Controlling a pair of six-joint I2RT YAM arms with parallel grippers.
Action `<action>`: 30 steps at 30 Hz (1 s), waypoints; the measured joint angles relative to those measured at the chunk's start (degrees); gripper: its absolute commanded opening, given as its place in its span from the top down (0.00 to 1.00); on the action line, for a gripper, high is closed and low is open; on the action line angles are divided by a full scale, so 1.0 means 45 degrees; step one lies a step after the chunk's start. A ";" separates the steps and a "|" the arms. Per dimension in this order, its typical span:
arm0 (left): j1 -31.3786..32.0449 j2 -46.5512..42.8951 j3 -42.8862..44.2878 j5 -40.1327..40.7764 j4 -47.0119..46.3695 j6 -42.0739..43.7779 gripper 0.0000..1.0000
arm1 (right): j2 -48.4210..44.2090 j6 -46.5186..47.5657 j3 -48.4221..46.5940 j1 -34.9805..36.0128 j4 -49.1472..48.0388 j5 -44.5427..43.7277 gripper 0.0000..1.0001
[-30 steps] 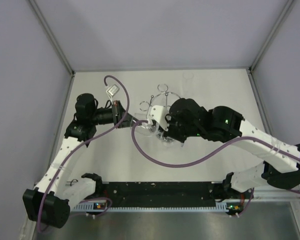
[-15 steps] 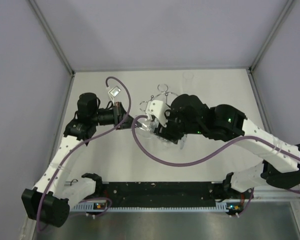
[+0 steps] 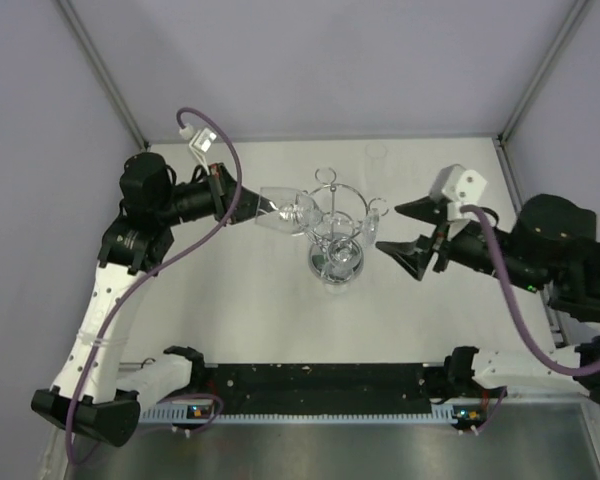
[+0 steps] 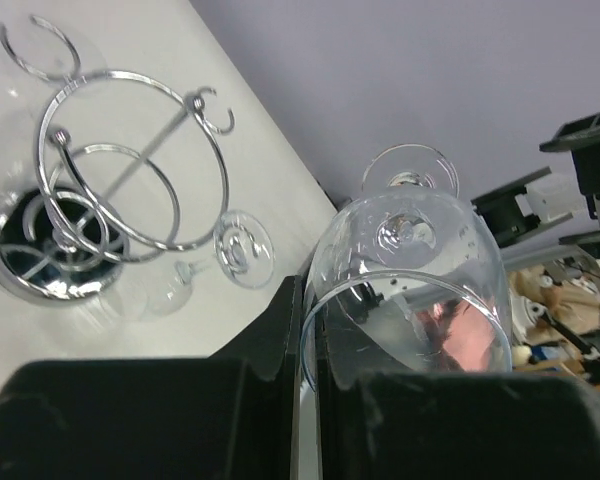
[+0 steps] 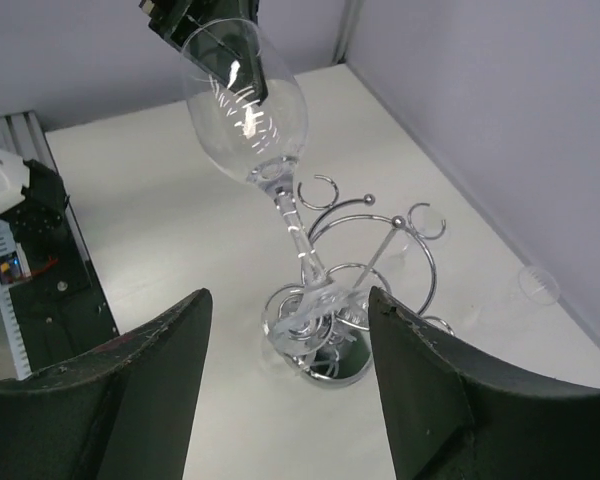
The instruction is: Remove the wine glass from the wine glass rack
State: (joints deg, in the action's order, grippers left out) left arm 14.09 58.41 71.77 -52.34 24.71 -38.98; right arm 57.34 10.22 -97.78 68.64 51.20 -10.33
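Observation:
My left gripper (image 3: 248,207) is shut on the rim of a clear wine glass (image 3: 280,210), holding it tilted left of the wine glass rack (image 3: 337,190). In the left wrist view the fingers (image 4: 285,340) pinch the bowl's rim. The glass (image 4: 410,270) points away, apart from the chrome rack (image 4: 130,170). My right gripper (image 3: 387,228) stands open to the right of the rack, holding nothing. In the right wrist view, between the right gripper's (image 5: 288,295) wide fingers, the glass (image 5: 245,110) slants down. Its blurred foot overlaps the rack (image 5: 380,250), and I cannot tell whether they touch.
The rack's round mirrored base (image 3: 337,265) sits mid-table. A second clear glass (image 4: 242,248) shows beside the rack; whether it hangs or lies is unclear. Grey walls enclose the table on three sides, and the black arm mount (image 3: 320,380) lines the near edge.
The right arm pulled back from over the rack to the right and opened its gripper. The left gripper moved up with the glass.

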 measured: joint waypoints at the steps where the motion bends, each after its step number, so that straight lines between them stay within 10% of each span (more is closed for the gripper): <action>1: 0.0000 0.0175 0.0403 0.0204 0.0058 0.0073 1.00 | -0.0340 -0.0083 0.0170 0.0000 -0.0204 -0.0126 0.36; 30: 0.0005 0.9452 0.9957 1.0331 0.2895 0.1991 1.00 | -0.4167 -0.2637 0.6407 0.0000 -0.3138 -0.0656 0.36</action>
State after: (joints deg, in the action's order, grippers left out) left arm 14.11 100.95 116.57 -5.85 37.74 -30.02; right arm 38.59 -1.65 -68.95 68.64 37.08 -13.28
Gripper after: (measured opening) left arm 0.070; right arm 0.635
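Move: Ahead of the left hand, which still holds the wine glass by its rim, the clear far table begins some 35 cm out and 40 cm below. The rack stands about 14 cm ahead and 18 cm right of this hand, its hanging glass 10 cm nearer the robot; the standing glass is roughly 38 cm ahead, 30 cm right. That hanging glass lies about 13 cm ahead, 12 cm left of the right hand, 26 cm lower. Carrying the wine glass away from the rack towards the far side of the table, the left hand sweeps about 27 cm forward and a little left, first rising slightly, then easing down, its shut fingers keeping the rim. Its wrist swings some 40 degrees counter-clockwise while its left side rises. The empty right hand rises slightly as it backs off right, then sinks about 8 cm, fingers staying open. ##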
